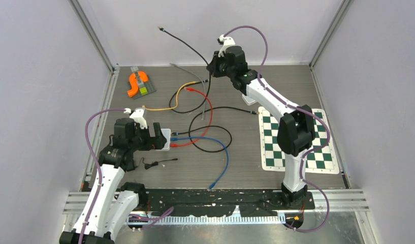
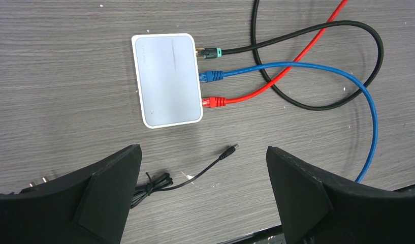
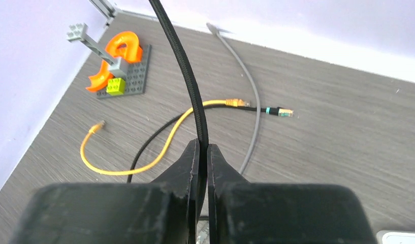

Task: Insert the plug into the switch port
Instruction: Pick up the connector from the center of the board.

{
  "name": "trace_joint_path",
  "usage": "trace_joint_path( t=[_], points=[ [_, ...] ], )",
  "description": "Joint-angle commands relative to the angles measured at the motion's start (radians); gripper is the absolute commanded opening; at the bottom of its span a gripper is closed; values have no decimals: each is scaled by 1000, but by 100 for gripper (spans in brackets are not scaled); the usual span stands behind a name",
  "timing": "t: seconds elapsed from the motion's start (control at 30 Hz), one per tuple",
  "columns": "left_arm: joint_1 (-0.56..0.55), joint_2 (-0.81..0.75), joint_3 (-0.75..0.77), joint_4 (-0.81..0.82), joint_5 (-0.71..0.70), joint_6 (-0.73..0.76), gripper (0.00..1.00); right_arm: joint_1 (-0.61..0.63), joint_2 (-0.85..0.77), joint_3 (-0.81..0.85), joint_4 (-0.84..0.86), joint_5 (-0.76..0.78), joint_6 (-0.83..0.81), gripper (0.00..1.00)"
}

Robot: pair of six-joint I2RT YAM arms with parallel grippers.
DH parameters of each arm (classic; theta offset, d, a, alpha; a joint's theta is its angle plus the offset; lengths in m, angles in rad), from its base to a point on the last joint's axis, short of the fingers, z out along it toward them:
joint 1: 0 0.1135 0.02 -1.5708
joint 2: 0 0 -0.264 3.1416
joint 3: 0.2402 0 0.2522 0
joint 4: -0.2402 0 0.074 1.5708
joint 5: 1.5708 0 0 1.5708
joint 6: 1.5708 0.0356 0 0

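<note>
The white switch (image 2: 167, 79) lies flat on the table with black, blue and red plugs in its right side; it also shows in the top view (image 1: 167, 133). My left gripper (image 2: 202, 150) is open and empty just near of the switch, seen in the top view (image 1: 157, 138) hovering over it. My right gripper (image 3: 202, 145) is shut on a black braided cable (image 3: 187, 76) at the far middle of the table (image 1: 211, 68). That cable rises to the far left and its plug (image 1: 161, 28) hangs in the air, out of the right wrist view.
A thin black power cord with a barrel plug (image 2: 229, 151) lies between my left fingers. Yellow (image 3: 144, 152) and grey (image 3: 248, 91) cables and a teal-banded plug (image 3: 281, 112) lie below my right gripper. A brick plate with an orange piece (image 1: 139, 84) sits far left, a chessboard mat (image 1: 296, 140) right.
</note>
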Motion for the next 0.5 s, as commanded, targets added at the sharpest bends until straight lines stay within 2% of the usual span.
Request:
trace_joint_path(
  t=[0.0, 0.27, 0.47],
  points=[
    [-2, -17, 18, 25, -14, 13, 97, 3, -98, -40, 100, 30, -82, 5],
    [-3, -23, 18, 22, -19, 13, 97, 20, -249, -112, 266, -51, -177, 5],
    [-3, -15, 37, 23, -49, -13, 96, 45, -297, -14, 264, -77, -157, 5]
  ],
)
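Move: The right hand already holds the black cable, whose upper plug sticks up ahead and left. The switch lies about 26 cm back, 22 cm left and 22 cm below that hand. About 23 cm below the hand are the cable's lower plug, some 11 ahead and 3 left, and the yellow cable's far plug, about 10 ahead and 7 left. From the left hand, the switch is roughly 4 cm ahead, 3 left and 13 below. Keeping its pinch on the black cable, the right hand goes on lifting it clear of the table, up about 9 cm while easing back some 3 cm towards its base. The wrist tips up roughly 15 degrees, so the fingers swing from slightly downward to nearly level, with a slight counter-clockwise turn. ##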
